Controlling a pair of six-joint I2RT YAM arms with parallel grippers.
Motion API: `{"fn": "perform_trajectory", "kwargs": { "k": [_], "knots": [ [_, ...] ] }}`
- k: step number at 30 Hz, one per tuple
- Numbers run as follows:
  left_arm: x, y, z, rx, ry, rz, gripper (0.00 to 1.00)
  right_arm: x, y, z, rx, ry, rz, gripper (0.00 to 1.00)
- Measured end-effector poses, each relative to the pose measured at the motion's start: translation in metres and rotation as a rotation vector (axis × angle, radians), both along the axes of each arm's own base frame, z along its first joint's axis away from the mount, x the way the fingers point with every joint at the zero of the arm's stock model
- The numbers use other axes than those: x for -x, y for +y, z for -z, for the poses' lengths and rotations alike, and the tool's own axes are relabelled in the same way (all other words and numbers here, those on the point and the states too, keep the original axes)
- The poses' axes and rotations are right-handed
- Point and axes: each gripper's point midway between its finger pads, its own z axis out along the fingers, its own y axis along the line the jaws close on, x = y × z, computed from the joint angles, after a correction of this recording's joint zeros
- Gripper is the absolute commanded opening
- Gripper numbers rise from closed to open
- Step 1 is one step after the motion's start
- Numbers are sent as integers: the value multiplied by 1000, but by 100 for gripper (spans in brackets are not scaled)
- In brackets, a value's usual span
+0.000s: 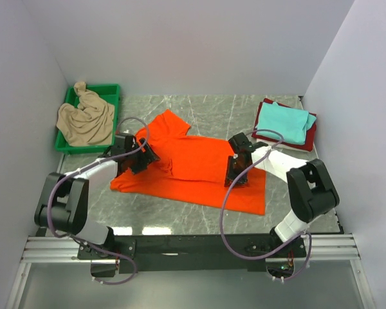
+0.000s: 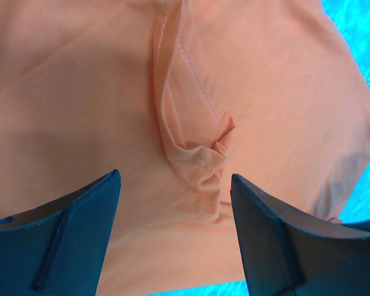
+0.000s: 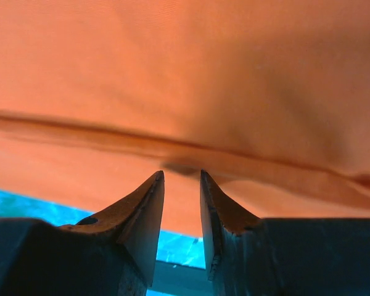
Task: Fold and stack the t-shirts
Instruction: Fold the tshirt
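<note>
A bright orange t-shirt [image 1: 199,161] lies spread across the middle of the table, its far left sleeve [image 1: 167,125] sticking out toward the back. My left gripper [image 1: 143,156] hovers over the shirt's left part with its jaws wide open; in the left wrist view the left gripper [image 2: 176,176] has a puckered seam [image 2: 200,160] of cloth just beyond its tips. My right gripper [image 1: 237,174] is low over the shirt's right part. In the right wrist view the right gripper [image 3: 181,174] has a narrow gap, its tips at a fold crease [image 3: 185,157], nothing between the pads.
A green tray [image 1: 93,88] at the back left holds a crumpled beige t-shirt [image 1: 87,119]. At the back right a folded teal t-shirt [image 1: 283,122] lies on a dark red one [image 1: 311,136]. White walls close in on three sides of the marble table [image 1: 212,109].
</note>
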Motion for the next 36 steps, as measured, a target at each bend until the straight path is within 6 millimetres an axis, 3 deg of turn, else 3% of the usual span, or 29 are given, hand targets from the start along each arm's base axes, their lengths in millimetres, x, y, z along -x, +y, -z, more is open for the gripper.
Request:
{"fn": "perform_trajectory", "kwargs": {
  "k": [4, 12, 23, 30, 36],
  "knots": [
    [3, -6, 19, 22, 44, 23, 77, 11, -4, 15, 9, 40, 9, 36],
    [10, -5, 20, 42, 35, 6, 77, 21, -6, 16, -11, 25, 57, 36],
    [58, -1, 23, 56, 96, -17, 78, 62, -14, 16, -41, 94, 97, 37],
    [84, -1, 23, 74, 122, -27, 78, 77, -22, 16, -10, 150, 105, 37],
    [102, 7, 21, 55, 148, -47, 79, 94, -41, 7, 94, 193, 97, 37]
  ]
}}
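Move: Both hands hover about 2 cm above the spread orange t-shirt. Its middle lies about 21 cm to the left hand's right and 1 cm back; the bunched fold is some 8 cm right and 1 cm back, the far sleeve 20 cm ahead and 11 cm right. From the right hand, the t-shirt's middle is about 7 cm ahead and 20 cm left, with the near hem roughly 12 cm straight back. Both hands lower 2 cm onto the t-shirt, then drag back about 10 cm, fingertips pressing, openings unchanged. ##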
